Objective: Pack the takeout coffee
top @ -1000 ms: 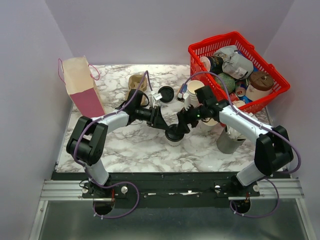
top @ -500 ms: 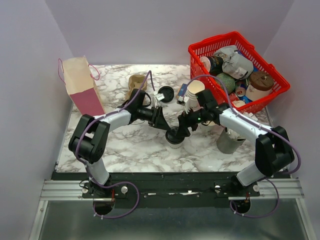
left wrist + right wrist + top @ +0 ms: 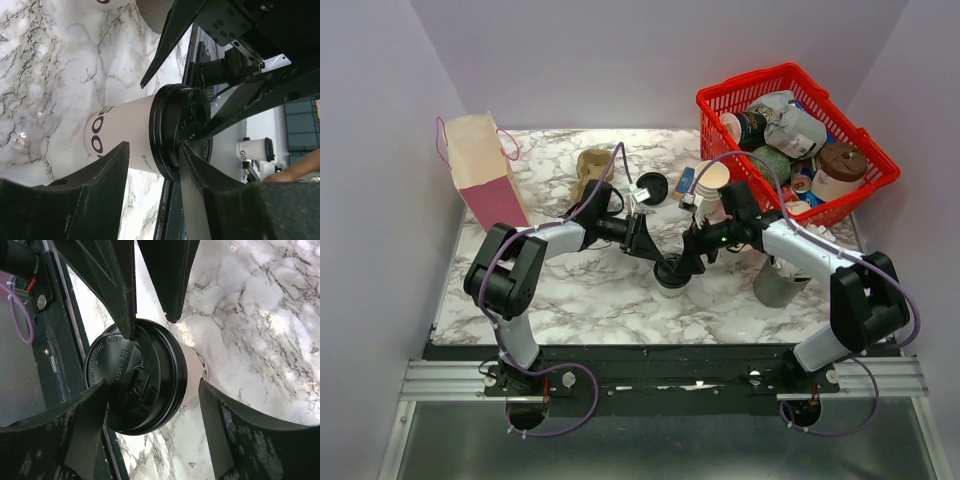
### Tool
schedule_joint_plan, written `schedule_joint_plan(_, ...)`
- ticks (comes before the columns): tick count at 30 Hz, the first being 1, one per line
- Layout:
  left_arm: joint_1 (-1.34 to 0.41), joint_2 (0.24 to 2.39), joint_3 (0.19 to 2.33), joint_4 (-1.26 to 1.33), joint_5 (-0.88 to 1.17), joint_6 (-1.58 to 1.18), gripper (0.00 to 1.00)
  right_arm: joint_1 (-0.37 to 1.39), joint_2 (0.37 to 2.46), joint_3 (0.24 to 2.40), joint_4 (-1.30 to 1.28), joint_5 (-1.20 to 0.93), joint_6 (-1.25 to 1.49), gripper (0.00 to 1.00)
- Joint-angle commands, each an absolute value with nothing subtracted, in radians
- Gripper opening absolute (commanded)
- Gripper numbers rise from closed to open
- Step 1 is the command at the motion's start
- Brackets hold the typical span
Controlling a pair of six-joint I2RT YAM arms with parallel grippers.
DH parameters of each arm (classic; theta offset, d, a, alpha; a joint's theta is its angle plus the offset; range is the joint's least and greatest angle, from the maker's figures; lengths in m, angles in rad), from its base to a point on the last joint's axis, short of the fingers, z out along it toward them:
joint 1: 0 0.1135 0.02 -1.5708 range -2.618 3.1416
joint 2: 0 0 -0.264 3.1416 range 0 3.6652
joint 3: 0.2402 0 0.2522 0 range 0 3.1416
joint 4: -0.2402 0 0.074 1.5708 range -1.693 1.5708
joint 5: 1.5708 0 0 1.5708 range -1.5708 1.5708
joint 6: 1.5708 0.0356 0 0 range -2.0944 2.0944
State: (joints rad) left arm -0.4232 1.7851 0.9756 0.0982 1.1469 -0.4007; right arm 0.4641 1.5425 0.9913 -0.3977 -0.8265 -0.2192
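Note:
The takeout coffee (image 3: 670, 273), a white paper cup with a black lid, stands on the marble table (image 3: 580, 300) between both arms. In the left wrist view the coffee (image 3: 135, 135) sits between my left fingers (image 3: 107, 172). One finger rests on the lid's top and the other lies against the cup wall. My left gripper (image 3: 656, 256) pinches across the lid's rim. My right gripper (image 3: 691, 262) is open and straddles the coffee (image 3: 150, 375). One right finger (image 3: 92, 415) is at the lid's face. The other stands apart from the cup wall.
A red basket (image 3: 718, 97) full of cups and cans fills the back right. A stack of white cups (image 3: 711, 188) and a grey cup (image 3: 776, 285) stand near the right arm. A loose black lid (image 3: 651, 187), a brown carrier (image 3: 592, 163) and a pink paper bag (image 3: 480, 172) sit behind and left.
The right gripper has turned slightly at the coffee, uncovering more of the cup stack. The left jaws have narrowed a little on the lid's rim. The coffee stays put.

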Motion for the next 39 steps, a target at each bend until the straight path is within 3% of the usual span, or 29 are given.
schedule_joint_plan(1, -0.425, 1.873, 0.933, 0.181, 1.103, -0.438, 0.5, 0.428, 1.581, 0.953, -0.443, -0.899, -0.307, 0.79)
schedule_joint_plan(7, -0.425, 1.87, 0.92, 0.363, 1.146, -0.595, 0.5, 0.407, 1.631, 0.986, -0.479, -1.006, -0.347, 0.79)
schedule_joint_plan(13, -0.422, 1.845, 0.946, 0.342, 1.152, -0.623, 0.54, 0.403, 1.625, 1.011, -0.492, -1.057, -0.319, 0.8)
schedule_joint_plan(14, -0.42, 1.83, 0.945, 0.354, 1.152, -0.632, 0.66, 0.403, 1.623, 1.012, -0.492, -1.057, -0.311, 0.81)
schedule_joint_plan(15, -0.414, 1.819, 0.937, 0.373, 1.151, -0.665, 0.98, 0.403, 1.621, 1.015, -0.495, -1.055, -0.308, 0.81)
schedule_joint_plan(18, -0.407, 1.758, 0.901, 0.431, 1.132, -0.69, 0.99, 0.403, 1.617, 1.022, -0.499, -1.055, -0.299, 0.81)
schedule_joint_plan(27, -0.449, 1.687, 0.862, 0.187, 1.112, -0.446, 0.99, 0.403, 1.638, 1.075, -0.506, -1.057, -0.267, 0.83)
schedule_joint_plan(39, -0.482, 1.785, 0.911, 0.069, 1.085, -0.334, 0.98, 0.4, 1.697, 1.1, -0.5, -1.04, -0.239, 0.8)
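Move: The coffee cup with its black lid on stands between my hands. Its middle is about 3 cm right of my left hand, 2 cm back and 5 cm below. From my right hand it is about 4 cm left, 1 cm back and 5 cm below. The empty cup stands some 12 cm right of my right hand and 5 cm ahead. The spare lid lies about 19 cm ahead of my left hand and 9 cm below it. With fingertips of both hands on the lid, my left hand first edges right and closes no further, then opens wide, lifts off nearly 2 cm, comes back about 3 cm towards my base and sinks again at the lid's rim. My right hand stays at the lid, tilting some 10 degrees, easing back 1.5 cm and then forward again. ##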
